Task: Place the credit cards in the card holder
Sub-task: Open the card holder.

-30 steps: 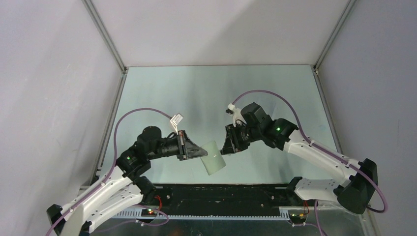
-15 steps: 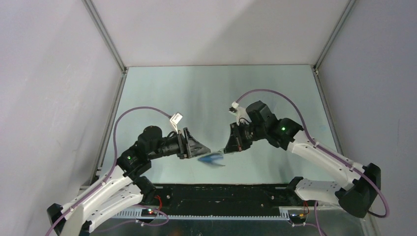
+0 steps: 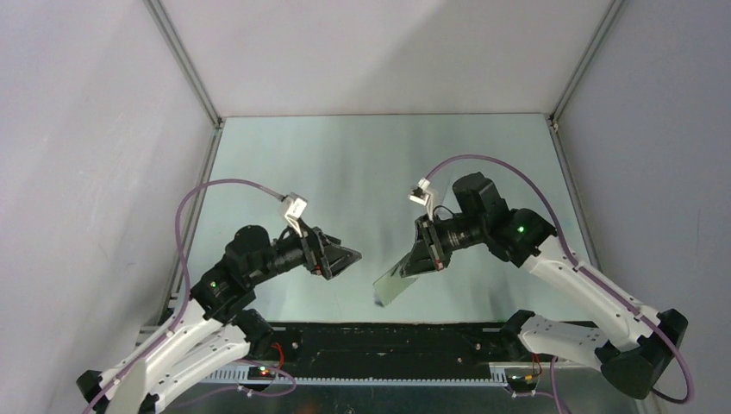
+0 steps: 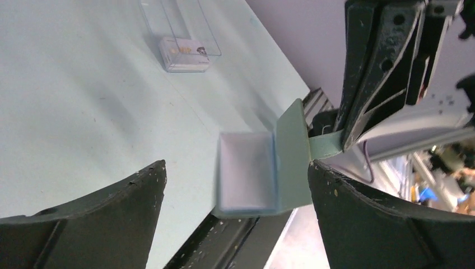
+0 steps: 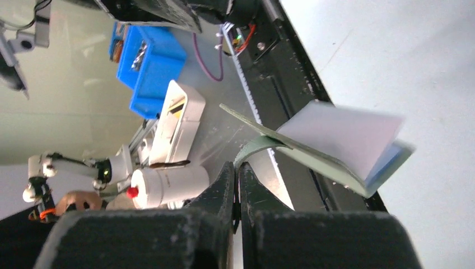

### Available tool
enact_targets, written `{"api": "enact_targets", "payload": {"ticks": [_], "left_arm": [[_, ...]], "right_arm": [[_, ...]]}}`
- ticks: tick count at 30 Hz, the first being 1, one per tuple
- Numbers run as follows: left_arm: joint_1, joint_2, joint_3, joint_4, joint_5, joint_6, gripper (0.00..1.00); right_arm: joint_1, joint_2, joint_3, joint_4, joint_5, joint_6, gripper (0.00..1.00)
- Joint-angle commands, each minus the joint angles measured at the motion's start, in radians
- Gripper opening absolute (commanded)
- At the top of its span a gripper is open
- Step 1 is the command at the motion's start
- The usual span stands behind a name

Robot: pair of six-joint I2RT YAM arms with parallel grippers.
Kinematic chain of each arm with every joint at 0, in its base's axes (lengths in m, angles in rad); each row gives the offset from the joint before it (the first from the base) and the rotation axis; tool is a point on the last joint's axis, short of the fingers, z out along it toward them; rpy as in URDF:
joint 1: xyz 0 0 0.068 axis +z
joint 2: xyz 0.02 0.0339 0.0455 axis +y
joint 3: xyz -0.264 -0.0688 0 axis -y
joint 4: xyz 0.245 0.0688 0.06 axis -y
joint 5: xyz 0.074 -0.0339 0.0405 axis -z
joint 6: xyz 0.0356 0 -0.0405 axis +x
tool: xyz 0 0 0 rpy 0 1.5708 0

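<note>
The card holder (image 3: 393,280), grey outside and light blue inside, hangs open in the air from my right gripper (image 3: 415,261). That gripper is shut on the holder's grey-green flap (image 5: 253,147), with the open holder (image 5: 341,147) beyond the fingertips (image 5: 236,167). My left gripper (image 3: 350,256) is open and empty, just left of the holder. In the left wrist view the holder (image 4: 249,175) hangs between and beyond the spread fingers (image 4: 236,163). A pale stack of credit cards (image 4: 183,54) lies on the table at the end of a clear case.
The clear plastic case (image 4: 178,25) lies on the pale green table (image 3: 362,164). The black base rail (image 3: 388,341) runs along the near edge below the holder. Grey walls enclose the table. A blue box (image 5: 150,60) and white devices sit beyond the table edge.
The holder passed from my left gripper to my right. The left gripper opened and drew back to the left. The right gripper now holds the holder hanging open, slightly further right.
</note>
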Motion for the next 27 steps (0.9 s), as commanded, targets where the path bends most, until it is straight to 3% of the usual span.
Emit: {"api": "enact_targets", "payload": {"ticks": [1,8,11,13,17,22,27], "left_arm": [[-0.005,0.022,0.05,0.029,0.13,0.255,1.0],[-0.006,0.021,0.044,0.076,0.377,0.582,1.0],[-0.008,0.023,0.005,0.217,0.494,0.644,0.99],[-0.015,0.027,-0.019,0.338,0.523,0.673,0.99],[-0.062,0.064,-0.016,0.429,0.535,0.763,1.0],[-0.143,0.182,0.039,0.454,0.61,0.831,1.0],[-0.248,0.306,0.093,0.462,0.593,0.889,1.0]], "right_arm": [[-0.002,0.019,0.071,-0.047,-0.188,-0.099,0.0],[-0.001,0.032,0.093,-0.051,-0.373,-0.141,0.0],[0.005,0.035,0.093,-0.02,-0.446,-0.127,0.0],[0.012,0.039,0.093,0.006,-0.48,-0.11,0.0],[0.032,0.049,0.094,0.076,-0.54,-0.062,0.0],[0.051,0.058,0.093,0.182,-0.581,0.017,0.0],[0.056,0.062,0.093,0.231,-0.594,0.06,0.0]]}}
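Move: The card holder, already gripped by its strap in the right fingers, lies about 10 cm to the right of the open left hand, 8 cm back and some 3 cm lower. From the right hand the holder's middle is about 4 cm left, 3 cm back and 3 cm down. The closed right fingers stand about 12 cm right of the left hand and 5 cm back; the clear box of cards lies some 28 cm right, 9 cm forward and 18 cm below that left hand. Keeping its pinch on the strap, the right hand draws the card holder back about 7 cm while raising it nearly as much, turning some 30 degrees counter-clockwise. The wide-open left hand travels back and right towards the holder, with a late rise, its fingers swinging clockwise and tipping up until the jaws reach to either side of the holder's edge; contact there can't be seen, and they don't close. ##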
